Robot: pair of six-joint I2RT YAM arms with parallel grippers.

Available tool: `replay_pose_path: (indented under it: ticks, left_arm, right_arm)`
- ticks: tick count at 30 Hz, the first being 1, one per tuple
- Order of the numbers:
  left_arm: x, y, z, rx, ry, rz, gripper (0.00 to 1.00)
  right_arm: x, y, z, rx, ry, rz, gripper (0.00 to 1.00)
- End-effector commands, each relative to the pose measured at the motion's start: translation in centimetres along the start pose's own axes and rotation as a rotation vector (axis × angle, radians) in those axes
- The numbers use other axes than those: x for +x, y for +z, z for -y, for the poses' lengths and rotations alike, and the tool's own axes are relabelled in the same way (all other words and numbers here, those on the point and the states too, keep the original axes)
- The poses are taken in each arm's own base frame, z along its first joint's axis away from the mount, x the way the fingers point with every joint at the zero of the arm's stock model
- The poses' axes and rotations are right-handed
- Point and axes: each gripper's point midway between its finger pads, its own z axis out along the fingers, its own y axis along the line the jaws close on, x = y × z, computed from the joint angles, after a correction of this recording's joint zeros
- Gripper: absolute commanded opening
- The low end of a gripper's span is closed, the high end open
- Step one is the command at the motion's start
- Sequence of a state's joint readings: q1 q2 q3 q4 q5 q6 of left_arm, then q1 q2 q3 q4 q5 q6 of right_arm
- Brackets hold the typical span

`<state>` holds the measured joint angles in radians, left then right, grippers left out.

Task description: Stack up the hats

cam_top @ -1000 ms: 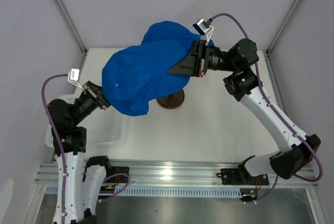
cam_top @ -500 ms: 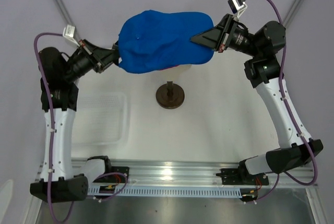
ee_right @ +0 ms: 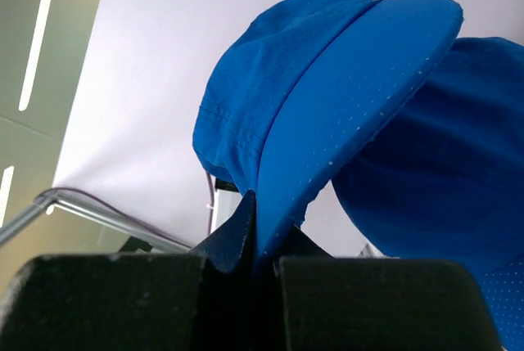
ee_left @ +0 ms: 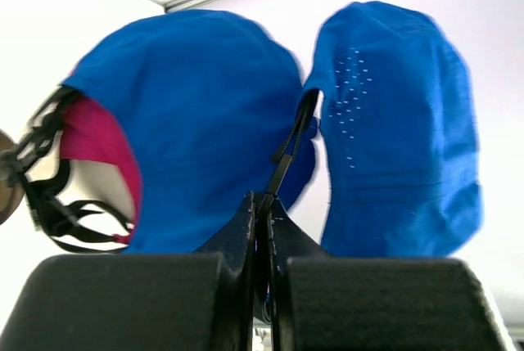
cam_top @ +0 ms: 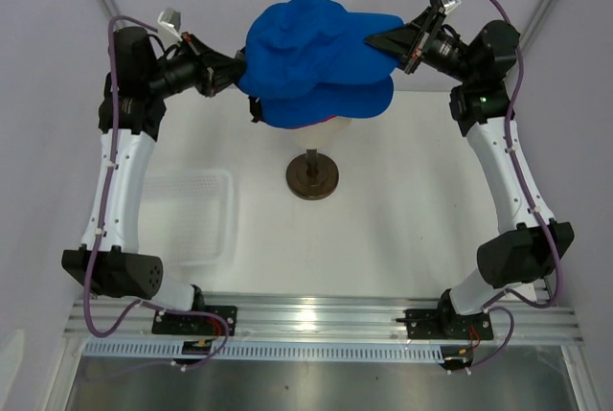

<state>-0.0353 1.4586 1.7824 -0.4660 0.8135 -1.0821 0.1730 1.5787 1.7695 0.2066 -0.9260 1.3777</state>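
Note:
A royal blue hat (cam_top: 306,42) hangs stretched between my two grippers, just above the stack. My left gripper (cam_top: 235,80) is shut on its black back strap (ee_left: 291,142); the hat's crown (ee_left: 393,122) fills the right of the left wrist view. My right gripper (cam_top: 374,39) is shut on its brim (ee_right: 352,97). Below it another blue hat (cam_top: 335,104) sits on a magenta-pink hat (ee_left: 98,142), of which only an edge shows. In the wrist views the jaws (ee_left: 264,200) (ee_right: 255,200) are pressed together on strap and brim.
The stacked hats sit on a cream mannequin head (ee_left: 90,183) whose brown stand base (cam_top: 312,177) is at mid-table. A white mesh basket (cam_top: 187,215) lies at the left. Both arms reach high toward the back wall.
Both arms have lifted the blue hat and carried it toward the back, from low over the stand to just above the stacked hats. Both grips have held throughout.

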Motion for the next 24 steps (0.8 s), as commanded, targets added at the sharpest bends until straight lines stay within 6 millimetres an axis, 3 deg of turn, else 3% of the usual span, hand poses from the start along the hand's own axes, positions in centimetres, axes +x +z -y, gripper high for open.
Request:
replay_pose_path:
  ticks: [1, 10, 24]
  left_arm:
    - [-0.5, -0.5, 0.8, -0.020, -0.008, 0.031, 0.01]
    - [0.2, 0.9, -4.0, -0.100, -0.055, -0.004, 0.01]
    - [-0.2, 1.9, -7.3, -0.170, -0.034, -0.030, 0.01]
  right_arm:
    - [-3.6, -0.5, -2.0, -0.050, -0.030, 0.107, 0.00]
    - [-3.2, -0.9, 1.5, 0.014, 0.030, 0.096, 0.00]
    - [-3.2, -0.6, 5.6, 0.099, 0.037, 0.080, 0.00]
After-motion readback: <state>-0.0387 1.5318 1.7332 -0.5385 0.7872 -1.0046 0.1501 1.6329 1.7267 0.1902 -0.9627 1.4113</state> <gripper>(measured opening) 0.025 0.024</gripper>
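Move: Both hands already hold a second blue hat by its ends, left at the back strap and right at the brim. The blue hat on the head lies about 14 cm to the left hand's right, 3 cm ahead and 9 cm below; from the right hand it is some 11 cm left, 2 cm ahead and 15 cm below. Just under that hat sits the pink hat, centred some 14 cm right, 3 cm ahead and 12 cm below the left hand. Downward and slightly forward, both arms lower the held blue hat together towards the blue hat on the head. The left goes down about 6 cm and the right about 4, each easing some 2.5 cm forward. Both wrists tip forward and down by roughly 8 degrees, while the shut fingers keep their pinch on the strap and brim. ##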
